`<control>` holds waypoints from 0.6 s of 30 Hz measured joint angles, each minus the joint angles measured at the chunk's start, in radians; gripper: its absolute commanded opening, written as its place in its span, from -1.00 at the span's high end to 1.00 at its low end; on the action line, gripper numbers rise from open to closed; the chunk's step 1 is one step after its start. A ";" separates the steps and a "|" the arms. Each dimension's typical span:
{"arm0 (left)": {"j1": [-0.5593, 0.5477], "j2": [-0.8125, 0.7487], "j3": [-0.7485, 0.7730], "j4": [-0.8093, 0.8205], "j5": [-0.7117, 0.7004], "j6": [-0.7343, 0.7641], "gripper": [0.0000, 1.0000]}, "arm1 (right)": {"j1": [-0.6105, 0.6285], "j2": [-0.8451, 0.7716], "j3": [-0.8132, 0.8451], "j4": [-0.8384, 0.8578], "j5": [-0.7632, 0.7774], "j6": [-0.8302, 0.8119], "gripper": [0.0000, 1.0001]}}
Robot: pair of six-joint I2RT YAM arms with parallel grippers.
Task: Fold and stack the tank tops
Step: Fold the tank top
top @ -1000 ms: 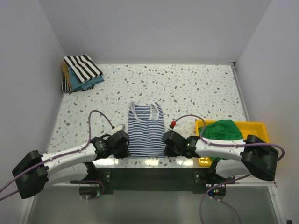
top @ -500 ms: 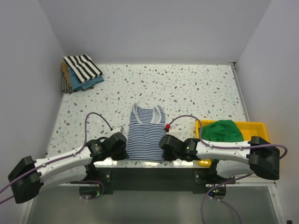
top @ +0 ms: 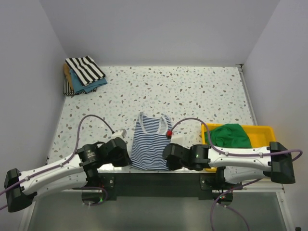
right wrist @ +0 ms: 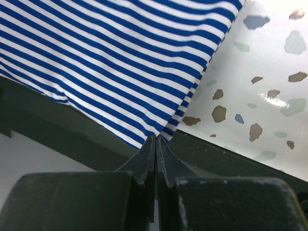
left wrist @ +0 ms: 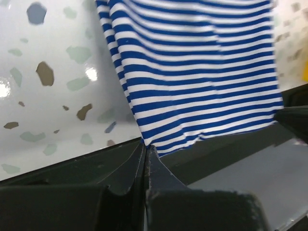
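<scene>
A blue-and-white striped tank top (top: 150,144) lies stretched close to the table's near edge, straps pointing away from the arms. My left gripper (left wrist: 145,147) is shut on its bottom left corner (left wrist: 149,140). My right gripper (right wrist: 157,139) is shut on its bottom right corner (right wrist: 161,134). In the top view the left gripper (top: 126,156) and right gripper (top: 168,159) flank the hem, which is held up just short of the edge. A green tank top (top: 230,135) lies bunched in the yellow tray (top: 263,130). Folded tank tops, black-and-white striped on top (top: 84,70), are stacked at the far left corner.
The speckled table (top: 192,91) is walled on three sides. The yellow tray stands by the right arm near the front edge. A dark frame below the table edge (left wrist: 231,144) shows under the hem.
Both grippers have pulled the striped top toward the near edge, so its hem is now held up close to it. The left gripper has shut on its corner.
</scene>
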 measured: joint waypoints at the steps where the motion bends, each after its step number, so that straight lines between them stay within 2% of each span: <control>1: -0.001 0.002 0.035 -0.016 -0.010 0.000 1.00 | 0.000 -0.004 0.025 -0.022 0.011 -0.001 1.00; 6: -0.001 0.066 0.235 -0.045 -0.116 0.008 1.00 | -0.025 -0.002 0.172 -0.110 0.065 -0.031 1.00; 10: 0.032 0.177 0.368 -0.034 -0.200 0.053 1.00 | -0.140 0.026 0.267 -0.118 0.061 -0.098 1.00; 14: 0.229 0.278 0.424 0.051 -0.176 0.153 1.00 | -0.363 0.063 0.311 -0.099 0.002 -0.198 1.00; 18: 0.449 0.423 0.455 0.209 -0.098 0.236 1.00 | -0.586 0.189 0.391 -0.053 -0.095 -0.297 1.00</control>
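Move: Both hands already pinch the corners of the striped tank top's near edge, low at the table front. Its neckline lies about 23 cm ahead and 12 cm right of the left hand, and about 23 cm ahead and 9 cm left of the right hand, some 6 cm lower. The green cloth is about 28 cm right and 17 cm ahead of the right hand, in the yellow bin centred about 34 cm right and 12 cm ahead. Keeping their pinch, both hands lift the near edge about 10 cm, then sweep it some 19 cm forward towards the neckline. ##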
